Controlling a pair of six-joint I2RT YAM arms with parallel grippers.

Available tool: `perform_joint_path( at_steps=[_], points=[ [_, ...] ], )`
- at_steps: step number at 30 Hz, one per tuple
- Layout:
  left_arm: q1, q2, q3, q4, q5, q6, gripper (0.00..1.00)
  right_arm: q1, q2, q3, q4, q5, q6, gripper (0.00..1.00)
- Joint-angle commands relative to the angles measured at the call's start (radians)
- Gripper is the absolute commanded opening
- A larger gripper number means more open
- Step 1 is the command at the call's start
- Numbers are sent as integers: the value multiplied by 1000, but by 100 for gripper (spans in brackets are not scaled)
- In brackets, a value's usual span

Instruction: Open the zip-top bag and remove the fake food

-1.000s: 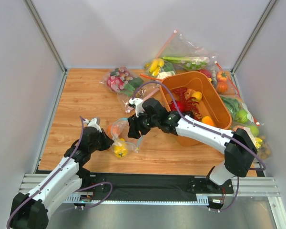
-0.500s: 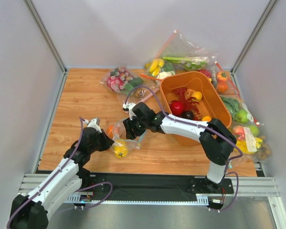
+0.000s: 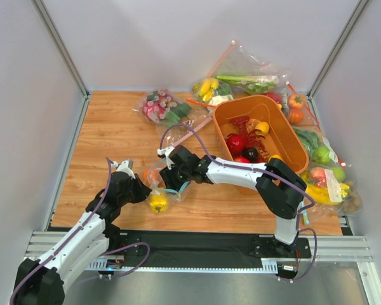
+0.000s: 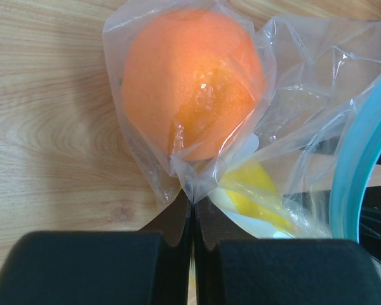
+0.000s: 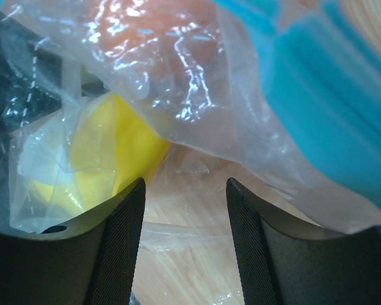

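The zip-top bag (image 3: 168, 189) lies on the wood near the front, with its teal zip strip (image 4: 357, 166) to the right. My left gripper (image 4: 192, 204) is shut on a pinched corner of its clear plastic, just below an orange fruit (image 4: 190, 82) inside the bag. A yellow fruit (image 4: 253, 198) lies beside it in the bag. My right gripper (image 5: 185, 213) stands open at the bag's mouth, with loose film and wood showing between its fingers. The yellow fruit (image 5: 108, 152) is just left of it and the teal strip (image 5: 330, 108) upper right. A red fruit (image 3: 235, 144) and a dark one (image 3: 250, 153) lie in the bin.
An orange bin (image 3: 291, 141) stands right of the bag and also holds a red lobster (image 3: 242, 124). Other clear bags of toy food lie along the back edge (image 3: 164, 107) and the right wall (image 3: 322, 166).
My right arm has come down from above the bag to its mouth, its jaws narrowing slightly. The left gripper has kept its pinch and barely moved.
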Motion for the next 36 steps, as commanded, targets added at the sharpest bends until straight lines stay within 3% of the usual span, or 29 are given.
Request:
perform_joint_path(
  at_steps=[1, 18, 25, 36],
  points=[
    [3, 6, -19, 20, 3, -12, 0, 10, -35, -6, 25, -74, 29, 56],
    [3, -3, -30, 25, -8, -25, 0, 27, -27, 8, 71, -278, 106, 59],
    [3, -1, -33, 31, -8, -27, 0, 64, -23, 8, 111, -343, 86, 70],
    [3, -17, -32, 19, 1, -24, 0, 115, 53, -15, 154, -231, 3, 81]
  ],
)
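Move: The yellow pepper lies in the bag some 5 cm back and 3 cm to the left of the right hand, a couple of centimetres lower. The orange sits in the bag's far part, about 4 cm ahead and 4 cm left of the right hand. From the left hand, shut on the bag's side, the pepper is roughly 4 cm back and 3 cm right. Back and to the left, about 8 cm in all, the right hand works across inside the bag's mouth towards the yellow pepper, rising nearly 3 cm and then starting to sink. Its already parted fingers spread wider and the wrist turns some 20 degrees, bringing the fingers flatter. The left hand stays in place and keeps its pinch on the plastic. ##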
